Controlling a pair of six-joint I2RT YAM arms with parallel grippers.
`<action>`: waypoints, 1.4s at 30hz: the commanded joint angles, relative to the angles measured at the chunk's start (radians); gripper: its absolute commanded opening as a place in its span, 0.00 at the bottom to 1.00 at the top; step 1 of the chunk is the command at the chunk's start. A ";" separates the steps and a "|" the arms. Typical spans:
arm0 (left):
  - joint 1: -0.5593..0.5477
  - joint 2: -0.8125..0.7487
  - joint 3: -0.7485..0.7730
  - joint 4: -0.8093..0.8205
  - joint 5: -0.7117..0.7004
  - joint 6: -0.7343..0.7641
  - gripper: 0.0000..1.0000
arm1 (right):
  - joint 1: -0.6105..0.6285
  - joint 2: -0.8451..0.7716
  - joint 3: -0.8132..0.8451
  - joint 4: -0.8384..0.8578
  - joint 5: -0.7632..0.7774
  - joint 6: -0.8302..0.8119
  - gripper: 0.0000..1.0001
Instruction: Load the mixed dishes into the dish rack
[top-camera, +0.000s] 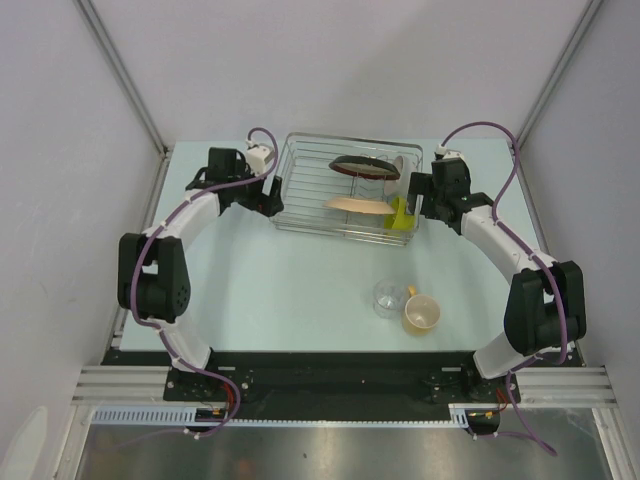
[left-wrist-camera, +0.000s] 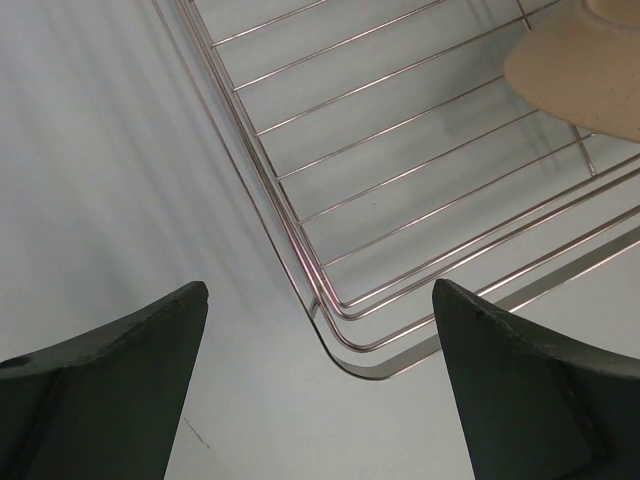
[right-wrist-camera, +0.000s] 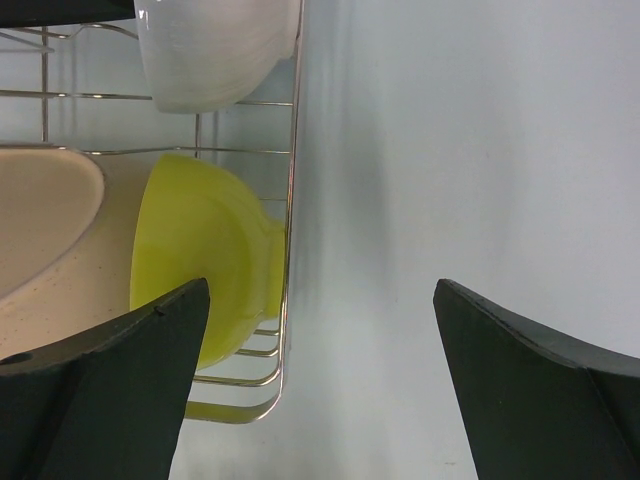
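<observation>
The silver wire dish rack (top-camera: 305, 190) stands at the back middle of the table. In it are a dark-red-rimmed plate (top-camera: 360, 166), a beige plate (top-camera: 357, 205), a white bowl (top-camera: 397, 168) and a yellow-green bowl (top-camera: 402, 215). A clear glass (top-camera: 388, 297) and a yellowish handled cup (top-camera: 421, 313) lie on the table in front of the rack. My left gripper (top-camera: 268, 197) is open over the rack's near-left corner (left-wrist-camera: 340, 330). My right gripper (top-camera: 418, 195) is open just outside the rack's right wall (right-wrist-camera: 292, 200), beside the yellow-green bowl (right-wrist-camera: 200, 270). Neither holds anything.
White walls with metal posts close in the table on the left, right and back. In the wrist views, the beige plate's edge (left-wrist-camera: 580, 70) shows top right of the left one, and the white bowl (right-wrist-camera: 215, 50) sits behind the yellow-green one.
</observation>
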 joint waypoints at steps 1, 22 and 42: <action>-0.004 -0.017 -0.056 0.025 -0.045 0.051 1.00 | 0.008 0.021 0.002 -0.019 0.008 0.020 1.00; -0.015 -0.302 -0.361 0.005 -0.047 0.166 1.00 | 0.001 -0.075 -0.156 -0.049 0.037 0.040 1.00; -0.018 -0.469 -0.426 -0.054 -0.029 0.157 1.00 | 0.098 -0.363 -0.249 -0.195 0.104 0.086 1.00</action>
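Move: The dish rack stands askew between my hands, both already lowered to its near corners, fingers open. Its middle is about 20 cm to the right of my left hand and 2 cm ahead; the upright beige plate stands some 24 cm right, level with that hand. From my right hand, the rack's middle is about 20 cm left and 4 cm ahead, the yellow bowl some 6 cm left and level, and the clear glass 23 cm back and 9 cm left. With my left fingers open and hooked over the rack's near left corner, I drag it back towards my base, about 10 cm of hand travel, drifting slightly left. My right hand first waits, then sinks nearly 5 cm beside the near right corner while drawing back; it goes on back to about 7.5 cm in all, easing up again, fingers wide open. ##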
